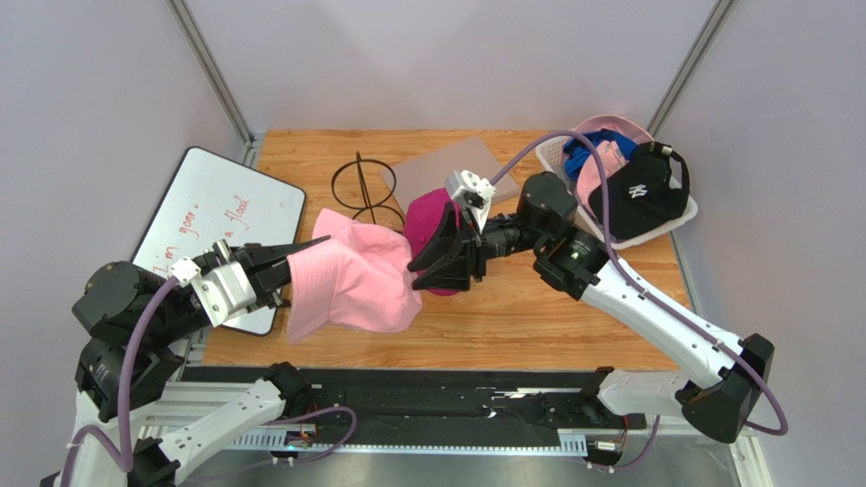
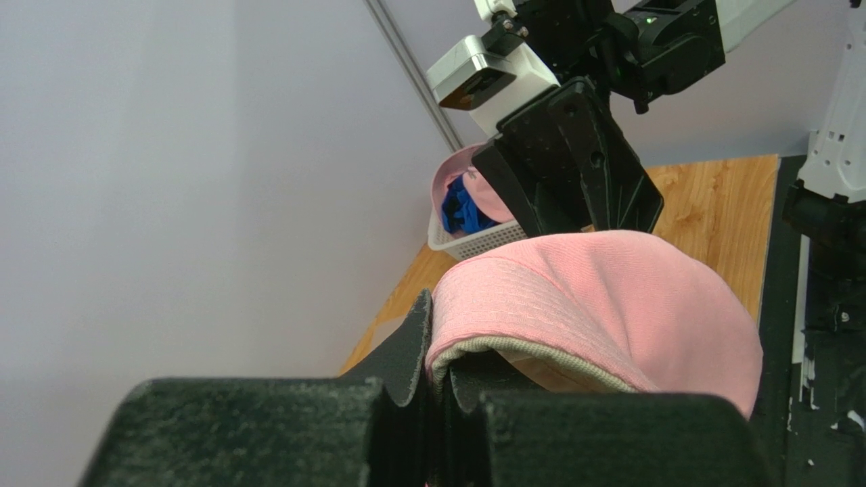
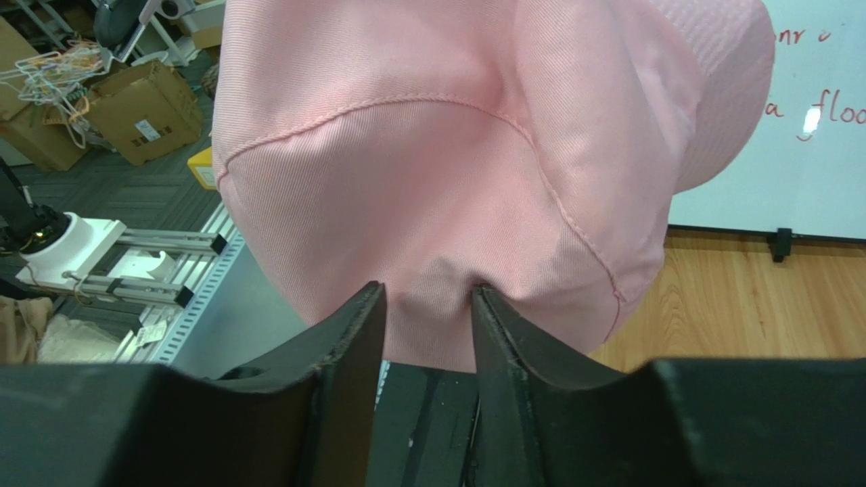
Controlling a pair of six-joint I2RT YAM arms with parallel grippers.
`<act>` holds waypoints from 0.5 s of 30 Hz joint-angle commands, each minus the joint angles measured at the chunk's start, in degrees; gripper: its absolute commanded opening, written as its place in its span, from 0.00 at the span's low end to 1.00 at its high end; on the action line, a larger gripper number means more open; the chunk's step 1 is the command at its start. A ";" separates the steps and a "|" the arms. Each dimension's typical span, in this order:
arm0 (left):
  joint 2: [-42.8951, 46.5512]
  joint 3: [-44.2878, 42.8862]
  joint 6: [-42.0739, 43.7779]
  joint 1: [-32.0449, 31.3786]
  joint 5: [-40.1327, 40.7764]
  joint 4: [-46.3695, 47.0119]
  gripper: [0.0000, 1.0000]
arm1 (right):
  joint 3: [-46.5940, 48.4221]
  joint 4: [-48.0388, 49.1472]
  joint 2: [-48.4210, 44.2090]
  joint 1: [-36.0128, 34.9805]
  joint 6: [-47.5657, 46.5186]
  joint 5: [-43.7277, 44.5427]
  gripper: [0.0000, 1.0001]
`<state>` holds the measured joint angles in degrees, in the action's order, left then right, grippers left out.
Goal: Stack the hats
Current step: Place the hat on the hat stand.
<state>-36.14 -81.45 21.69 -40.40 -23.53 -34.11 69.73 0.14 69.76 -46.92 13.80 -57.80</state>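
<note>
A pink bucket hat (image 1: 351,279) hangs above the wooden table between my two grippers. My left gripper (image 1: 305,249) is shut on its brim, the folded edge pinched between the pads (image 2: 444,350). From the other side my right gripper (image 1: 417,274) presses into the crown of the pink hat (image 3: 447,132), a pucker of cloth between its closing fingertips (image 3: 427,299). A magenta cap (image 1: 427,215) lies on the table, partly hidden behind the right gripper. A black cap (image 1: 640,193), a blue hat (image 1: 581,157) and another pink hat (image 1: 610,157) rest in the white basket (image 1: 683,215).
A black wire frame (image 1: 361,188) stands at the back middle, beside a grey board (image 1: 447,164). A whiteboard (image 1: 219,203) lies at the left edge. The basket (image 2: 473,241) also shows in the left wrist view, behind the right arm.
</note>
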 commanded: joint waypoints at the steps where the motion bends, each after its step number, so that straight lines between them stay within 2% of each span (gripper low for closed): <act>1: 0.80 0.76 -1.74 0.24 -2.13 4.75 0.00 | -0.74 5.04 -0.32 -1.68 0.87 0.67 0.32; 3: 1.25 1.55 -2.44 0.24 -3.01 6.07 0.00 | -0.83 5.66 -0.06 -2.65 1.05 1.55 0.24; 4: 1.42 1.82 -2.79 0.24 -3.10 6.51 0.00 | -0.83 5.92 0.03 -2.83 1.14 1.64 0.15; 7: 1.60 3.57 -4.11 0.24 -3.10 8.70 0.00 | -1.00 6.54 0.03 -3.09 1.40 3.04 0.00; 11: 1.86 7.52 -4.82 0.24 1.63 10.37 0.00 | -0.21 0.06 -1.90 -2.83 -4.99 12.41 0.00; 13: 3.26 11.90 -5.25 0.15 6.46 12.82 0.00 | -0.21 -2.86 -3.48 -2.22 -6.59 16.12 0.00; 15: 4.84 14.55 -5.96 0.15 7.97 14.33 0.00 | 0.22 -5.41 -4.27 -0.03 -7.38 18.95 0.00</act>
<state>-33.47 -71.50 18.00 -40.40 -21.23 -25.52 68.71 -0.84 69.06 -49.45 11.38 -48.23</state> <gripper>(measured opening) 0.007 0.003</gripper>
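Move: The left gripper already holds the pink hat by its brim; the hat's middle lies about 7 cm to that hand's right, 3 cm back and 3 cm below. From the half-open right gripper, the hat's middle is some 9 cm left, 1 cm back and 2 cm higher, with the crown at its fingertips. The magenta hat stands about 8 cm ahead, 6 cm right and 12 cm below; the empty black stand about 15 cm ahead, 9 cm left and 25 cm lower. Shut the right gripper fully on the crown of the pink hat, easing about 1 cm back and 1 cm left as the fingers close. Then carry that gripper some 2.5 cm forward, turning it slightly clockwise. Keep the left gripper's pinch on the brim and, late on, bring it about 2 cm forward and 2 cm down, towards the black stand. ##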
